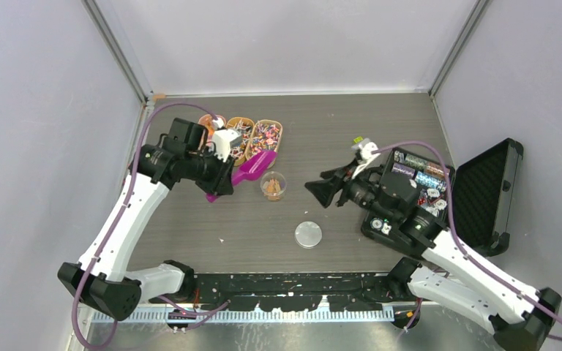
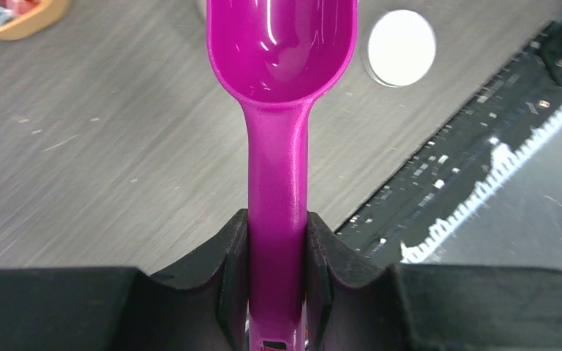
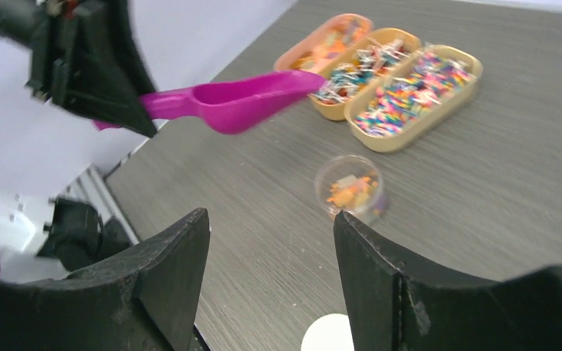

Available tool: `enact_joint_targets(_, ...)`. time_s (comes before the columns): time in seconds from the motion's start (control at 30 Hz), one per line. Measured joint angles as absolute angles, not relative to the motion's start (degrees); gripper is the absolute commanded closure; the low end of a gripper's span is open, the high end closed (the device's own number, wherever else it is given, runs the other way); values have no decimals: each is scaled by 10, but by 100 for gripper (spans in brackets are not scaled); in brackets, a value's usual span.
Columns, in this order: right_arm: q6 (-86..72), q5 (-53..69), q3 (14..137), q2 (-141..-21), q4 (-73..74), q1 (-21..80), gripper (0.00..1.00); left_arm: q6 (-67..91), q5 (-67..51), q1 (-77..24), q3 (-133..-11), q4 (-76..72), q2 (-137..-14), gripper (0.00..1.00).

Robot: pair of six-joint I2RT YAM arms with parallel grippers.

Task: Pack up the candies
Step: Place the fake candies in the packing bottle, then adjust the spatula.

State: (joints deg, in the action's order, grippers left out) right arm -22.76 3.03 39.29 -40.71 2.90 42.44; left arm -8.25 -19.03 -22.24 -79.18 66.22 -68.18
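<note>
Three tan trays [image 1: 243, 135] at the back hold the candies: orange ones [image 3: 327, 45], pale ones, and mixed colours [image 3: 413, 91]. A small clear cup [image 1: 273, 186] [image 3: 349, 188] in front of the trays holds some orange candies. My left gripper [image 1: 218, 184] [image 2: 278, 227] is shut on the handle of a magenta scoop [image 1: 255, 168] [image 2: 282, 44] [image 3: 241, 102]. The scoop's bowl is empty and hangs between the trays and the cup. My right gripper [image 1: 318, 191] [image 3: 271, 219] stands open to the right of the cup, nothing between its fingers.
A round white lid [image 1: 308, 235] [image 2: 402, 38] [image 3: 327, 336] lies flat nearer the front. An open black case [image 1: 486, 194] with poker chips sits at the right, under my right arm. A black rail [image 1: 293, 281] runs along the near table edge.
</note>
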Motion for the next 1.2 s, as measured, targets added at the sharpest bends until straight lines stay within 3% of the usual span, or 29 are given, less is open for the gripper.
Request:
enact_joint_targets(0.17,-63,95,409,-491,-36,495,29,-72,-270,-222,-755,652,-670,100)
enact_joint_targets(0.47,283,58,497,-616,-40,637,28,-23,-359,-221,-749,640,-653,100)
enact_joint_targets(0.8,470,45,547,-707,-44,647,31,-11,-381,-221,-748,641,-642,100)
enact_joint_targets(0.97,514,48,579,-747,-44,650,52,-5,-389,-221,-745,642,-637,100)
enact_joint_targets(1.13,547,46,595,-773,-46,655,92,0,-382,-221,-745,647,-625,97)
enact_joint_targets(1.2,549,43,596,-777,-54,656,99,1,-371,-220,-745,647,-620,92)
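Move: The magenta scoop, held by the left hand, has its middle about 21 cm to the right hand's left, 4 cm ahead and 3 cm lower; the packing bottle stands some 12 cm ahead, 14 cm left and 24 cm below the right hand. The nearest candy tray lies about 16 cm beyond that bottle and 3 cm farther left, at similar height. From the left hand, the scoop's middle is roughly 4 cm ahead, 6 cm right and about level. Right hand sweeps about 18 cm left, rolling some 80 degrees, to pinch the scoop the left draws back. ##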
